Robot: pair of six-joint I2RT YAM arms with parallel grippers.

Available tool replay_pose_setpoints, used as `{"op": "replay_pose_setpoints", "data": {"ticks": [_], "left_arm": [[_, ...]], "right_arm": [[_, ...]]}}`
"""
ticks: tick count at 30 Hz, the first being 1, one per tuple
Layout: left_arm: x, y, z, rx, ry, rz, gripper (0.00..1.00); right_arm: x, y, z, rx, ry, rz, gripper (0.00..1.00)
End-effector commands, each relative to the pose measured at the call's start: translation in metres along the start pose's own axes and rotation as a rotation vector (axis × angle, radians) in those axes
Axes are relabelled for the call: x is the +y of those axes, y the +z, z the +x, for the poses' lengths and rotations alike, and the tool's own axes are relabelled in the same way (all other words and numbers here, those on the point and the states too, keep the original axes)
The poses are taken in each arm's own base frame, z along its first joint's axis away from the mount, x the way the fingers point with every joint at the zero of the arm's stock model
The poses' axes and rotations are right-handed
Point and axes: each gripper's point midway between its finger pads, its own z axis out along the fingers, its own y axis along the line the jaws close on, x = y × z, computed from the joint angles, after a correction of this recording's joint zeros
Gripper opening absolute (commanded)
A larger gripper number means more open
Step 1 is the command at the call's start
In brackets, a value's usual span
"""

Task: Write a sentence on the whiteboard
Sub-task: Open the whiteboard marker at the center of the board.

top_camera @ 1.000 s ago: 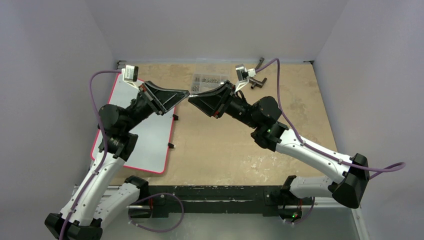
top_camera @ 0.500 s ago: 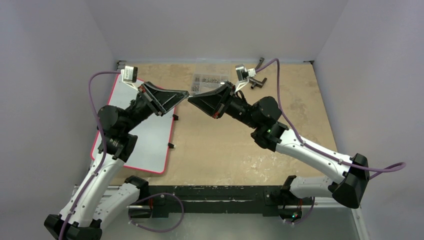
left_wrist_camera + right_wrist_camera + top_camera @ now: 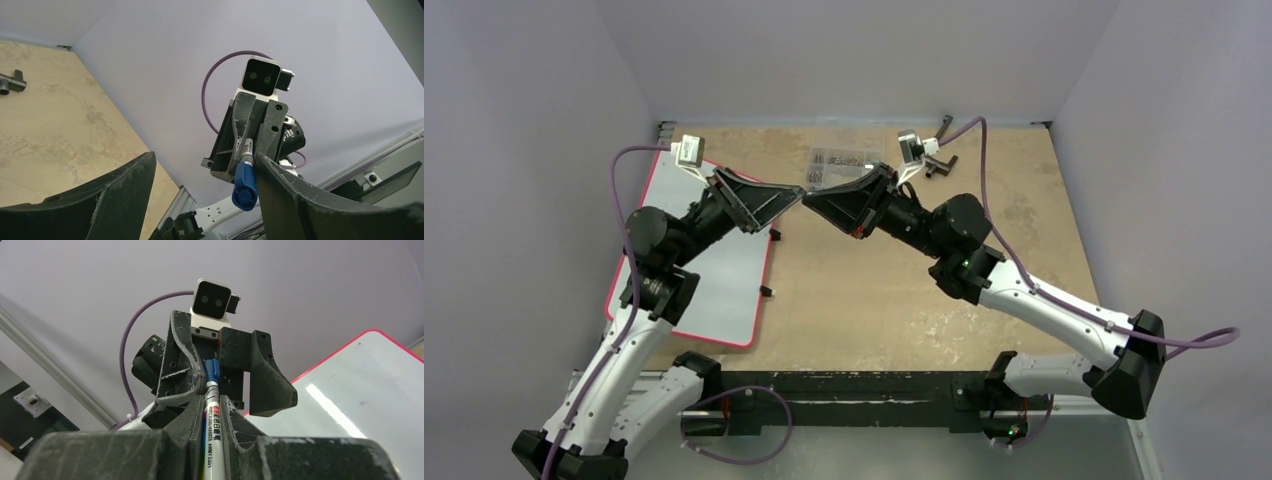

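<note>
The whiteboard (image 3: 714, 285), white with a red rim, lies flat at the table's left, and its corner shows in the right wrist view (image 3: 365, 385). No sentence shows on the bare surface in view. Both grippers meet in the air above the table's middle. My right gripper (image 3: 812, 203) (image 3: 212, 401) is shut on a white marker (image 3: 213, 425). The marker's blue cap (image 3: 245, 182) points into my left gripper (image 3: 794, 195) (image 3: 205, 159). That gripper is open, its fingers wide apart, and the cap sits close against its right finger.
A clear compartment box (image 3: 844, 165) stands at the back centre, with a black T-shaped tool (image 3: 939, 162) to its right. Two small black clips (image 3: 774, 235) (image 3: 766, 291) lie just off the whiteboard's right edge. Lilac walls close in three sides.
My left gripper was shut on the marker's cap end and has opened wide. Both arms have stayed nearly in place, and the right gripper has stayed shut.
</note>
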Motion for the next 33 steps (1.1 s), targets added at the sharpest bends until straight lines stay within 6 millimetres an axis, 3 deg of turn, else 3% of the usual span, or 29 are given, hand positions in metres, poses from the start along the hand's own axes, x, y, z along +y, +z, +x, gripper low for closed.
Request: {"op": "replay_pose_setpoints", "data": {"ticks": [1, 16, 22, 25, 29, 33], "left_arm": [[-0.004, -0.003, 0.003, 0.024, 0.062, -0.012, 0.72], [-0.021, -0.001, -0.005, 0.008, 0.049, 0.026, 0.56], [-0.027, 0.000, -0.007, -0.006, 0.044, 0.069, 0.54], [-0.031, 0.001, -0.009, -0.015, 0.047, 0.090, 0.41], [-0.033, 0.002, -0.010, -0.018, 0.043, 0.105, 0.39], [-0.034, 0.002, -0.010, -0.016, 0.040, 0.110, 0.27]], "right_arm": [[0.027, -0.007, -0.031, -0.094, -0.054, -0.055, 0.00], [0.015, -0.017, -0.026, -0.087, -0.071, -0.003, 0.00], [0.011, -0.018, -0.021, -0.078, -0.068, -0.001, 0.00], [0.010, -0.018, -0.020, -0.075, -0.066, 0.002, 0.00], [0.007, -0.018, -0.017, -0.070, -0.065, 0.008, 0.00], [0.005, -0.018, -0.016, -0.069, -0.062, 0.013, 0.00]]}}
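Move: The marker's blue cap is about 2 cm back from the left hand point, level in height and sideways, close to one open finger. The whiteboard's middle lies some 14 cm ahead, 20 cm left and 40 cm below that hand; the parts box roughly 32 cm ahead, 9 cm right and 40 cm below it. From the right hand, which already grips the marker, the cap lies about 2 cm ahead, 5 cm left and 3 cm up. Left fingers half-close around the cap, rising about 2 cm; the right, still gripping the marker, draws 1.5 cm right. ##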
